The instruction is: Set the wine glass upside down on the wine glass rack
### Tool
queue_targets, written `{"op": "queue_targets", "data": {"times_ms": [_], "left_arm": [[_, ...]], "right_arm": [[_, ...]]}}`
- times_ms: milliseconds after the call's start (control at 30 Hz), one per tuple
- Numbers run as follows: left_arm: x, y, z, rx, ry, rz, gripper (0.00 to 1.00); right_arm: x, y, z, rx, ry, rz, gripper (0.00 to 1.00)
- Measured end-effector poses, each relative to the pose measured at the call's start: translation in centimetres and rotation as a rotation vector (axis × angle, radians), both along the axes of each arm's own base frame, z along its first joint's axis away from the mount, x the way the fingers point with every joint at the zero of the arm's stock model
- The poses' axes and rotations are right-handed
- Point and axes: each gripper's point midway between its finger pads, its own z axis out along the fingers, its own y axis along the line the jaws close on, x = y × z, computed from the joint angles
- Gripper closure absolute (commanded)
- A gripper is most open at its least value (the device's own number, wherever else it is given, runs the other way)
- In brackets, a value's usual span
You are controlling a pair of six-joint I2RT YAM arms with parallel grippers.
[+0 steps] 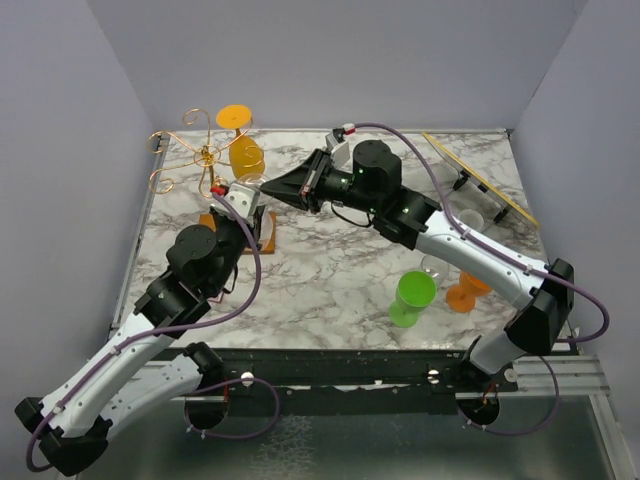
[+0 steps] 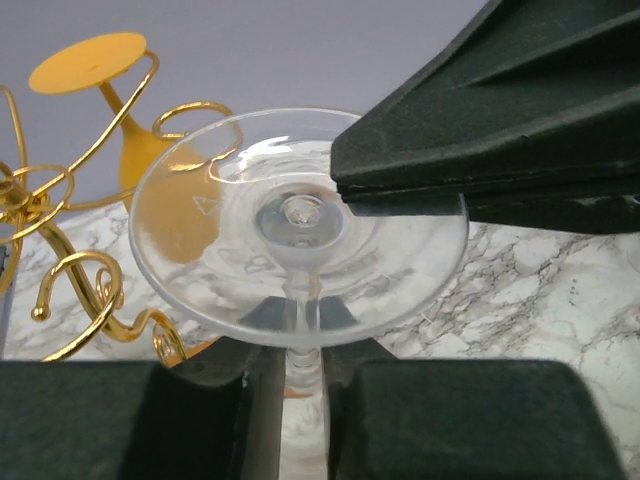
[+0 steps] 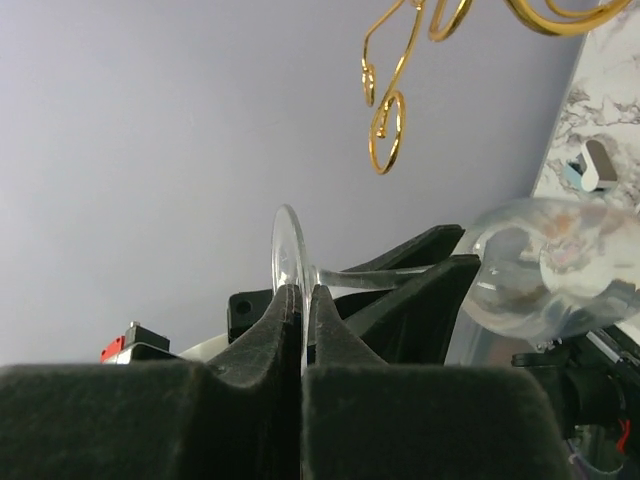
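The clear wine glass (image 2: 300,225) is held off the table, upside down, beside the gold wire wine glass rack (image 1: 200,155). My left gripper (image 2: 303,362) is shut on its stem, just below the round foot. My right gripper (image 3: 303,300) is shut on the rim of that foot, which shows edge-on between its fingers. The bowl (image 3: 550,270) lies past the left fingers in the right wrist view. In the top view both grippers meet just right of the rack's post, above its wooden base (image 1: 267,232).
An orange glass (image 1: 240,140) hangs upside down on the rack's far side. A green glass (image 1: 412,296) and another orange glass (image 1: 466,292) are at the front right. A clear bin with a yellow-edged lid (image 1: 480,180) stands at the back right.
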Motion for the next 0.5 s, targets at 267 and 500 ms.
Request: {"op": "queue_targets", "data": {"times_ms": [267, 500], "left_arm": [[-1.2, 2.6, -0.5, 0.009, 0.068, 0.08, 0.42], [-4.9, 6.5, 5.5, -0.117, 0.041, 0.125, 0.38]], "right_arm": [[2.2, 1.1, -1.6, -0.058, 0.051, -0.074, 0.99], [4.2, 2.4, -2.6, -0.087, 0.071, -0.113, 0.99]]}}
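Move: The clear wine glass is upside down, its foot rim pinched by the right fingers and its stem still between the left ones. The empty hook it is bound for lies about 8 cm ahead of the right hand, 4 cm to its left and 3 cm lower; from that hand the hung yellow glass is some 14 cm ahead, 5 cm left and 11 cm down, and the rack's hub 7 cm ahead, 11 cm left and 3 cm down. From the left hand the hook is roughly 8 cm ahead, 1 cm left and 2 cm up. The left fingers spread wide and let go of the stem, and the left hand draws off to the left, then also back and up, some 10 cm in all, clear of the glass and away from the hook. Meanwhile the right hand keeps its shut pinch on the foot's rim and carries the upside-down glass towards the empty hook, about 4 cm forward with a smaller shift left and down, its wrist turning only slightly. ##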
